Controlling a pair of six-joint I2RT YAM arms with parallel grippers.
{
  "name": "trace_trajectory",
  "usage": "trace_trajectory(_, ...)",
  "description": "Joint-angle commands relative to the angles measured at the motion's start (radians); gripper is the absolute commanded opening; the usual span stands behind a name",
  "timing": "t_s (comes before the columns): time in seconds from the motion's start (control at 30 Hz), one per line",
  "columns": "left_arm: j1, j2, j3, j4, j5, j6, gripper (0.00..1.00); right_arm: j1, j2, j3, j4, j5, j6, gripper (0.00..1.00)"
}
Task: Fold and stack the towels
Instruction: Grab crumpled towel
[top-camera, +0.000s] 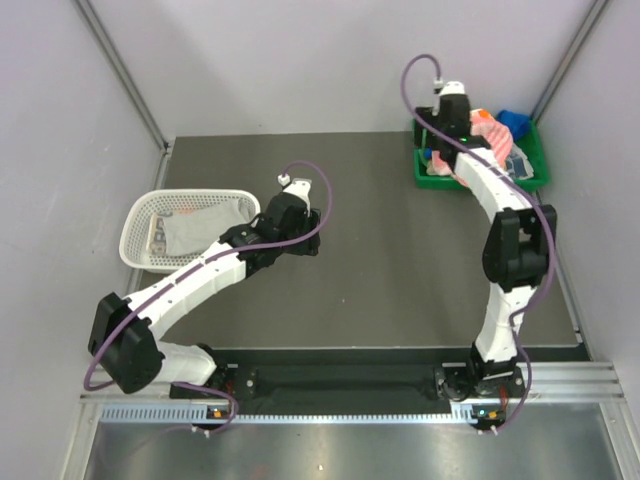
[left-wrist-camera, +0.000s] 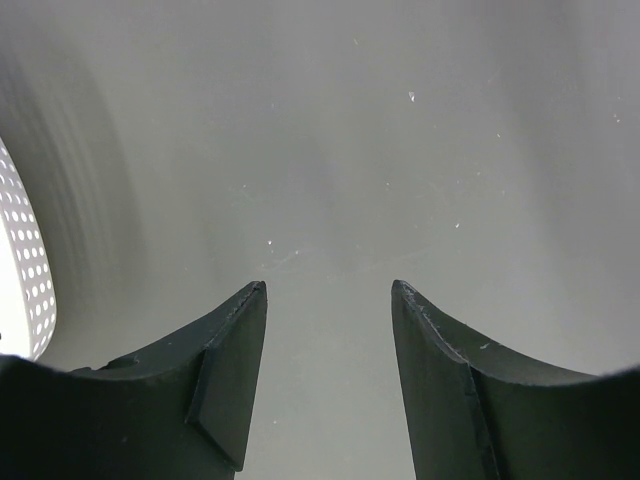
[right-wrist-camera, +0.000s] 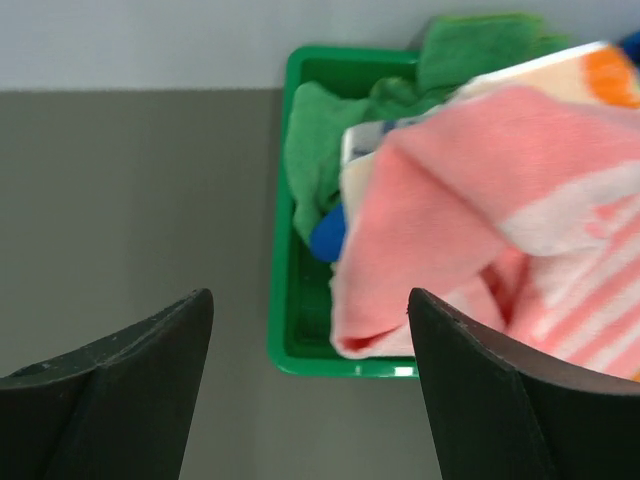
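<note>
A pile of towels fills the green tray (top-camera: 537, 180) at the back right. A pink striped towel (right-wrist-camera: 480, 190) lies on top, with an orange-patterned one (right-wrist-camera: 610, 75), a blue one (top-camera: 516, 122) and green cloths (right-wrist-camera: 320, 150) around it. A grey-white towel (top-camera: 205, 222) lies in the white basket (top-camera: 135, 235) at the left. My right gripper (right-wrist-camera: 310, 295) is open and empty, hovering above the tray's near-left corner (right-wrist-camera: 290, 355). My left gripper (left-wrist-camera: 328, 288) is open and empty over bare dark table beside the basket.
The white perforated basket's wall (left-wrist-camera: 25, 270) shows at the left edge of the left wrist view. Grey walls enclose the table on the left, back and right. A metal rail runs along the near edge (top-camera: 350, 410).
</note>
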Motion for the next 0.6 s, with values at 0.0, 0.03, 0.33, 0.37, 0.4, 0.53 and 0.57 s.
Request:
trace_trajectory(0.0,-0.001,-0.006,0.005,0.057,0.011,0.003,0.58,0.045,0.097,0.097,-0.124,0.167,-0.084,0.77)
trace_trajectory(0.03,-0.001,-0.004,0.005,0.055,0.011,0.003,0.58,0.044,0.113,0.115,-0.138,0.182,-0.079,0.77)
trace_trajectory(0.33,-0.001,-0.009,-0.007,0.060,0.011,0.001,0.58,0.068,0.272,0.299,-0.251,0.363,-0.116,0.69)
trace_trajectory(0.37,-0.003,-0.006,-0.007,0.060,0.011,0.001,0.58,0.072,0.276,0.299,-0.250,0.367,-0.117,0.68)
trace_trajectory(0.4,-0.003,-0.004,-0.006,0.061,0.011,0.001,0.58,0.070,0.286,0.302,-0.250,0.370,-0.119,0.66)
trace_trajectory(0.53,-0.001,-0.003,-0.006,0.063,0.011,0.000,0.58,0.075,0.311,0.319,-0.255,0.407,-0.136,0.52)
trace_trajectory(0.57,-0.001,-0.003,-0.007,0.064,0.012,0.000,0.58,0.073,0.311,0.318,-0.255,0.413,-0.137,0.45)
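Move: The near-left flap of the crumpled pink towel, sticking out at the green bin's near-left corner, is about 10 cm below my right hand, 2 cm ahead and 3 cm to the right. The towel's middle lies about 11 cm further right and 6 cm farther out than the flap; the green towel is about 10 cm ahead and 2 cm left of this hand, 13 cm down. From my left hand, that flap is roughly 26 cm ahead and 37 cm right, slightly lower. I drop my open right hand about 8.5 cm onto the pink towel's near-left flap, first swaying slightly left, then easing back right some 4 cm as the descent levels off. Meanwhile I tip the fingers down about 15 degrees and roll the hand's left side down about 20, then start closing the fingers, one on each side of the flap, without shutting them. ##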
